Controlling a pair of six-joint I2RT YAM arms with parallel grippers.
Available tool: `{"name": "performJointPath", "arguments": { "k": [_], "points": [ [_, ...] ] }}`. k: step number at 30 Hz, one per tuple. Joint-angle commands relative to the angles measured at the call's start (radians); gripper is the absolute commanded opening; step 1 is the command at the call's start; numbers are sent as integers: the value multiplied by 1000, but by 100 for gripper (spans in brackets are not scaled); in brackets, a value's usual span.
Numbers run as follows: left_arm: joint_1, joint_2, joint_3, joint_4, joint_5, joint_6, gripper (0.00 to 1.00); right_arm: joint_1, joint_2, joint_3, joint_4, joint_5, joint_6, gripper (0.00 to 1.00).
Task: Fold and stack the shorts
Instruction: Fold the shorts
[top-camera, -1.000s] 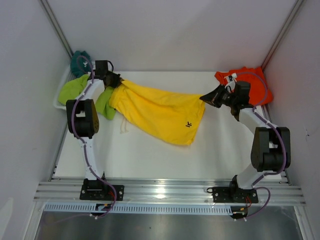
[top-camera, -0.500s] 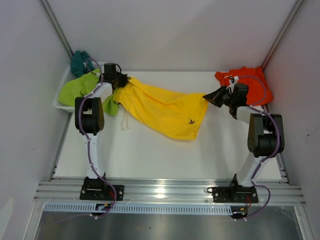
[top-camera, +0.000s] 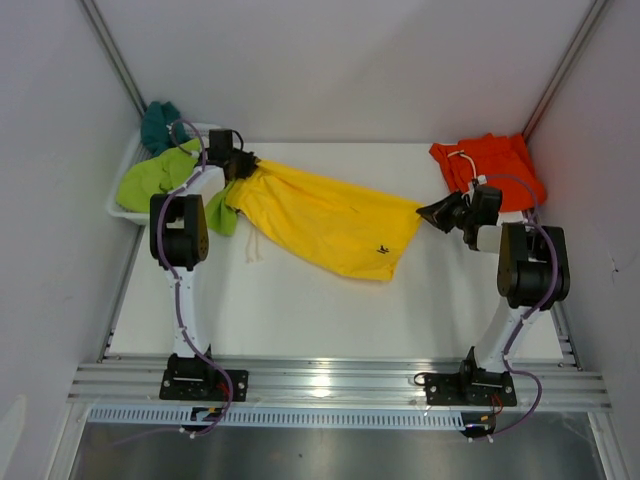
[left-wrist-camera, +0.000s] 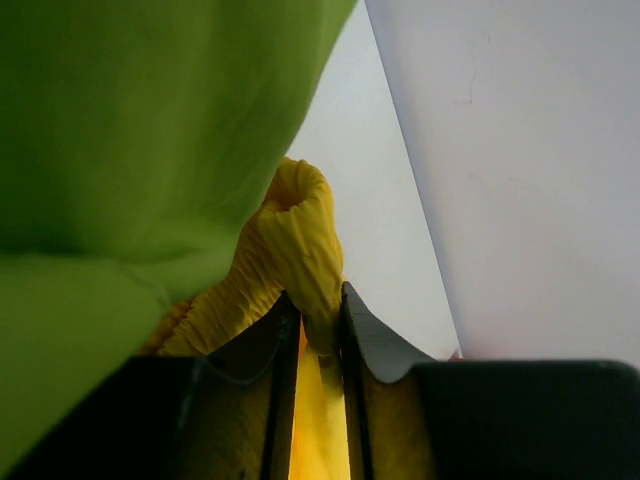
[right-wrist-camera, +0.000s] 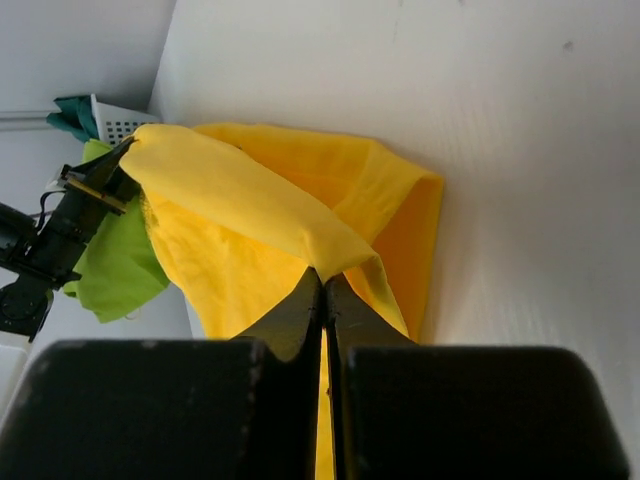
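Note:
The yellow shorts (top-camera: 330, 225) are stretched across the table between both arms, a small dark label near their right hem. My left gripper (top-camera: 245, 163) holds the bunched waistband (left-wrist-camera: 295, 225). Its jaws (left-wrist-camera: 312, 305) stand a narrow gap apart, and the fabric fills that gap. My right gripper (top-camera: 425, 212) is shut on the opposite corner of the yellow shorts (right-wrist-camera: 250, 200), pinched at its fingertips (right-wrist-camera: 323, 275). The orange shorts (top-camera: 495, 165) with a white drawstring lie at the back right corner. The lime-green shorts (top-camera: 155, 178) and teal shorts (top-camera: 158, 122) hang in and over the basket.
A white plastic basket (top-camera: 113, 208) sits at the table's back left, beside the left arm. Lime-green fabric (left-wrist-camera: 150, 130) fills the upper left of the left wrist view. Grey walls enclose the table on three sides.
The right gripper has pulled its corner of the yellow shorts toward the near right, drawing them flatter. The left gripper shifted slightly down and right, and its jaws have parted a little.

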Motion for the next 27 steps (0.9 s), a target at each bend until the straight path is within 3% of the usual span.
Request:
{"name": "performJointPath", "arguments": {
  "k": [1,3,4,5,6,7,12,14,16,17,27],
  "points": [
    [11,-35,5,-19,-34,-21,25,-18,62,47,69,-4,12,0],
    [11,-39,6,-16,-37,-16,30,-16,79,76,45,-7,0,0],
    [11,-41,9,-16,-39,-11,34,-18,83,110,26,-5,-20,7],
    [11,-47,11,-13,-40,-7,39,-16,86,128,-22,2,-34,31],
    [11,-50,11,-12,-33,-4,48,-16,88,144,-43,18,-44,42],
    [10,-52,12,-12,-30,2,53,-21,83,164,-60,24,-64,48],
    [-6,-102,49,-70,-54,56,99,-28,-5,184,-173,82,-121,78],
    [-15,-127,46,-78,-45,88,99,-21,-41,188,-256,110,-170,91],
    [-24,-170,39,-84,-37,130,99,-15,-94,182,-308,137,-201,93],
    [-27,-185,28,-88,-37,145,99,-8,-114,157,-325,134,-221,99],
    [-121,-423,-107,-96,-56,364,99,33,-263,-100,-297,-45,-239,99]
  ]
}}
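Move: Both hands already hold the yellow shorts by their far corners, just above the table. The shorts' middle lies about 17 cm back and 19 cm right of the left hand, a few cm below. From the right hand it is roughly 25 cm left and 2 cm back. The green shorts on the basket's rim are some 18 cm left of the left hand and 8 cm back; the red shorts are about 18 cm right of the right hand and 12 cm ahead. Down a little and forward about 3 cm, the right hand lays its corner of the yellow shorts towards the table and opens fully, then draws back and up off the cloth. The left hand stays put while its fingers spread from the waistband corner, then rises about 12 cm and back 5, its fingertips tipping up some 10 degrees. ##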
